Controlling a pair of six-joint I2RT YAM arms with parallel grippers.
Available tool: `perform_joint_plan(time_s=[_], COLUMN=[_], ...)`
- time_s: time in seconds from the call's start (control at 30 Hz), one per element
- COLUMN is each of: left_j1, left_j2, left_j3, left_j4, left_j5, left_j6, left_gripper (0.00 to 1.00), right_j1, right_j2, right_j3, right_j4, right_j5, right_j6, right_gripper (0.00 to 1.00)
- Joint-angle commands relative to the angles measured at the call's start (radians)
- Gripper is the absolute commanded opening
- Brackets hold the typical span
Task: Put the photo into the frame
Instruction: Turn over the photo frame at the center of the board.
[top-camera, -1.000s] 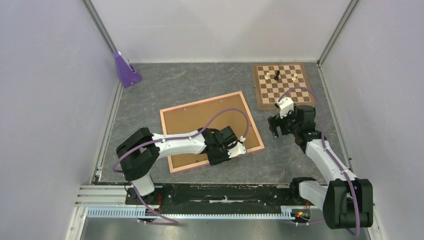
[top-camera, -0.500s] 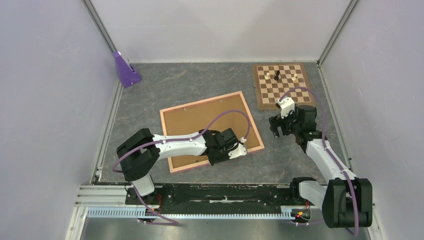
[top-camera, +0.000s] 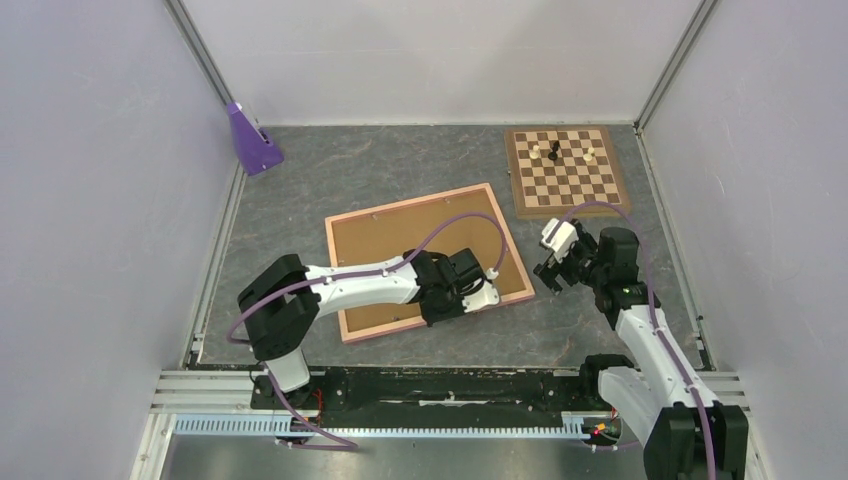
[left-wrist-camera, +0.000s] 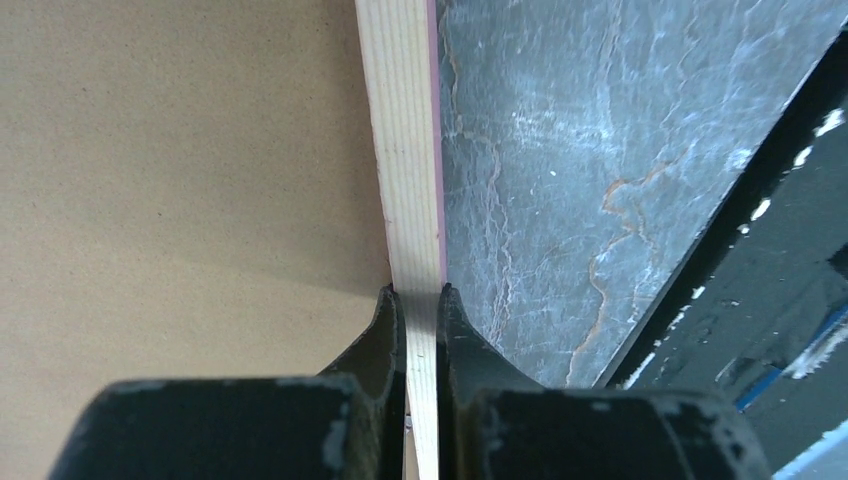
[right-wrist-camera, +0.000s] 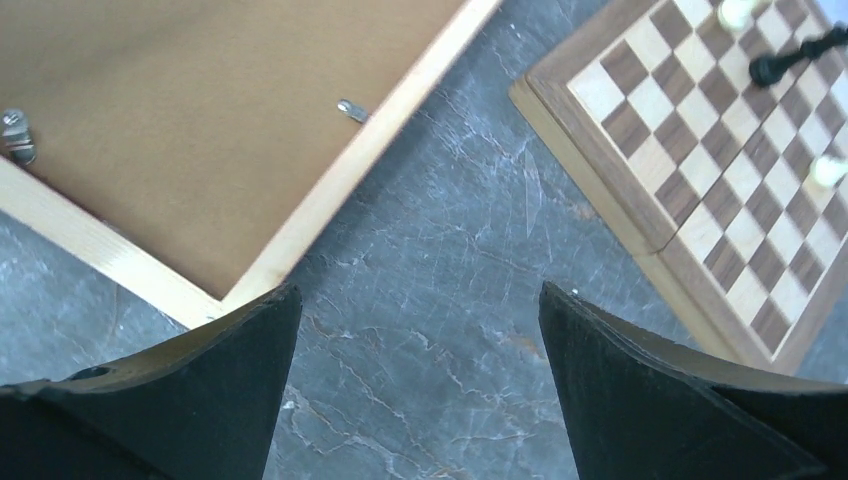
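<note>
The frame (top-camera: 400, 203) lies back up on the grey table, its pale wood rim around a brown backing board (top-camera: 400, 250). My left gripper (top-camera: 478, 299) is shut on the frame's near rail near the middle. In the left wrist view the two black fingers (left-wrist-camera: 385, 320) pinch the pale wood rail (left-wrist-camera: 408, 150), with the backing board (left-wrist-camera: 180, 180) to its left. My right gripper (top-camera: 550, 270) hangs open over bare table just right of the frame's corner (right-wrist-camera: 110, 255), nothing between its fingers (right-wrist-camera: 420, 290). The photo is not in view.
A chessboard (top-camera: 565, 170) with a few pieces stands at the back right, and it also fills the right of the right wrist view (right-wrist-camera: 700, 170). A purple object (top-camera: 250, 140) sits in the back left corner. Metal turn clips (right-wrist-camera: 352, 110) sit on the frame's back. Walls close three sides.
My left gripper has closed onto the frame's near rail, and the frame has slid slightly right. My right gripper has drawn back toward the near edge, still open.
</note>
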Motion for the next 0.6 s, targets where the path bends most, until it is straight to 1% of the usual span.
perform_joint_plan(time_s=[0.0,0.13,0.33,0.43,0.57], left_j1=[-0.002,0.007,0.033,0.045,0.054], left_j2=[0.009,0.043,0.121,0.148,0.16], left_j3=[0.138,0.228,0.388,0.43,0.444], left_j4=[-0.052,-0.111,-0.2,-0.229,-0.237], left_j5=[0.058,0.094,0.15,0.167,0.178], left_j6=[0.065,0.056,0.046,0.041,0.035], left_gripper=[0.02,0.02,0.02,0.02,0.02], right_j1=[0.012,0.039,0.083,0.091,0.101], right_j2=[-0.045,-0.082,-0.137,-0.169,-0.206], right_j3=[-0.015,-0.024,-0.003,0.026,0.053], right_j4=[-0.052,-0.084,-0.149,-0.211,-0.307], right_j5=[-0.096,-0.111,-0.111,-0.106,-0.113], right_j6=[-0.228,-0.302,-0.355,-0.387,-0.428], right_gripper=[0.91,0.9,0.89,0.88,0.87])
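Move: Pinched already in the left fingers is the middle of the frame's near rail; the frame's near right corner lies about 20 cm to that hand's right and 4 cm ahead. From the open right hand the same corner is some 7 cm back, 5 cm left and 8 cm below. The chessboard's middle sits about 18 cm ahead of the right hand, 2 cm to its right and 9 cm below. Keeping its pinch on the near rail, the left hand carries it to the right and up, roughly 4.5 cm each way, easing slightly forward and tilting some 7 degrees. Meanwhile the right hand, fingers still wide open, draws back and left about 4.5 cm in all towards the near right corner, away from the chessboard, turning some 20 degrees counter-clockwise. ##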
